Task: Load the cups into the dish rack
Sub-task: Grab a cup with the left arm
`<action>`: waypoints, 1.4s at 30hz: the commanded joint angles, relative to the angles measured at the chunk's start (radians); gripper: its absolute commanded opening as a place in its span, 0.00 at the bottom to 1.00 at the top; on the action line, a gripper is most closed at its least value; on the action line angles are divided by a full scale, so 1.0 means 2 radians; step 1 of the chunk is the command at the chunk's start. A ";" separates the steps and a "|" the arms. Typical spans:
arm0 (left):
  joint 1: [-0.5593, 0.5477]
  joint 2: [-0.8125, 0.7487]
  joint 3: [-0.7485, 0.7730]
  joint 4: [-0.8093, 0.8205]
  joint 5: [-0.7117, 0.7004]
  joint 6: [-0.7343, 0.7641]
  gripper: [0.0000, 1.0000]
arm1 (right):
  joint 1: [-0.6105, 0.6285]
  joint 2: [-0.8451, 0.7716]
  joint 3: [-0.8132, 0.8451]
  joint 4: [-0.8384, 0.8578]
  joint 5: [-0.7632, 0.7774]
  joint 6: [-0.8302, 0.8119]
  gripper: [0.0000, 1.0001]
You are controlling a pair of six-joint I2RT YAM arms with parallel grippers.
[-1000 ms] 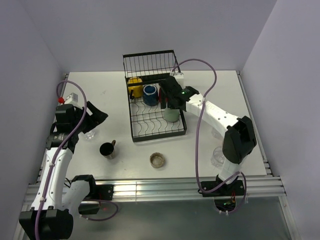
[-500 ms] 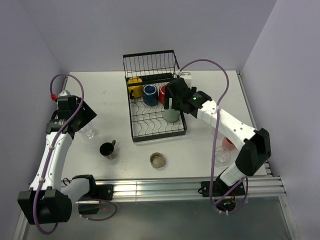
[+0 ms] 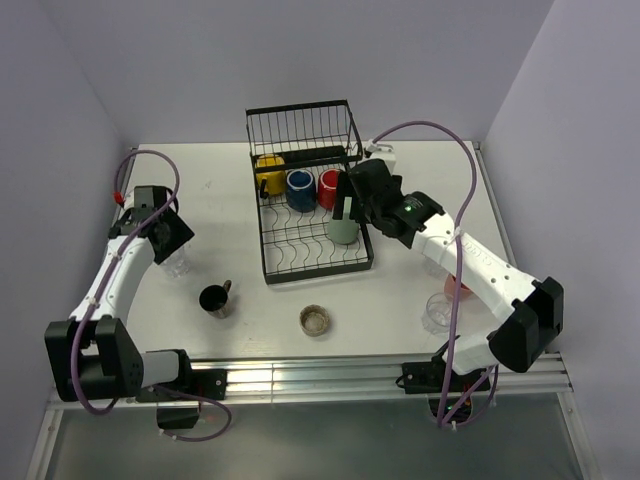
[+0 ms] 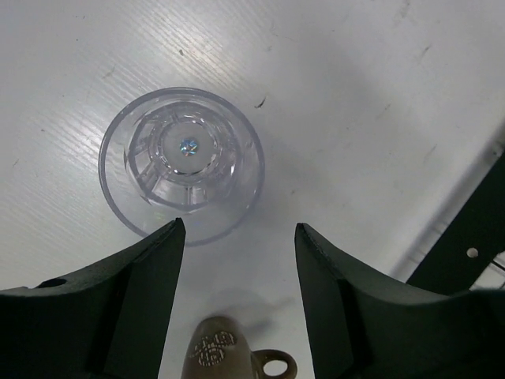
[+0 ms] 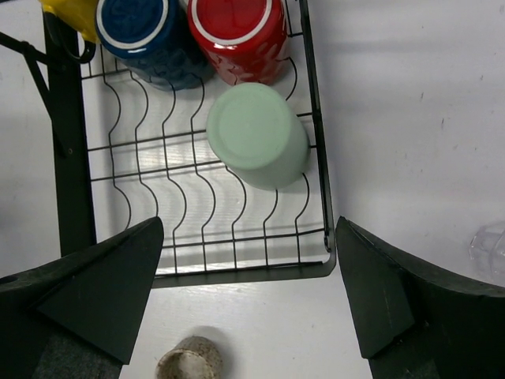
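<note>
The black wire dish rack (image 3: pixel 273 262) holds a yellow mug (image 3: pixel 268 172), a navy mug (image 3: pixel 299 188), a red mug (image 3: pixel 329 186) and an upside-down green tumbler (image 3: pixel 344 230). My right gripper (image 3: pixel 352 207) hovers open above the green tumbler (image 5: pixel 256 134), empty. My left gripper (image 4: pixel 238 229) is open over the table, with a clear glass (image 4: pixel 181 164) standing upright just beyond its fingertips, not between them. A black mug (image 3: pixel 215 299) and a low brownish glass (image 3: pixel 315 321) stand on the table in front of the rack.
Another clear glass (image 3: pixel 437 312) stands at the right, and a pink cup (image 3: pixel 458 287) is partly hidden behind my right arm. The rack's taller basket (image 3: pixel 300 125) is at the far end. In the left wrist view the black mug (image 4: pixel 221 355) shows at the bottom edge.
My right gripper has drawn back from the green tumbler, which stays in the rack. The left arm has swung outward over the clear glass and its jaws have narrowed somewhat.
</note>
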 commanded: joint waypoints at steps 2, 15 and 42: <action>0.002 0.027 0.034 0.010 -0.028 -0.011 0.63 | 0.002 -0.020 -0.008 0.025 -0.005 0.003 0.97; 0.002 0.119 0.049 0.019 -0.043 -0.021 0.55 | 0.000 -0.026 -0.020 0.033 -0.021 0.001 0.97; 0.002 -0.028 0.133 -0.034 0.038 0.018 0.00 | -0.001 -0.037 0.007 0.006 -0.021 0.004 0.97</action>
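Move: The clear cup stands upright just beneath the left gripper, its middle some 2 cm ahead, 4 cm to the left and about 9 cm below. The dark mug is about 7 cm back and 5 cm to the right of this hand; the dish rack's middle is some 14 cm ahead and 29 cm to the right, both near table height. From the right hand the clear cup lies roughly 40 cm to the left, level with it, and 20 cm down. Sink the left gripper about 6 cm onto the clear cup's right-hand wall, easing some 2 cm forward and tipping the fingers further down, left finger inside the rim and right one outside. Shut them to pinch the wall, then lift nearly 12 cm, tilting the fingers back up about 15 degrees. ##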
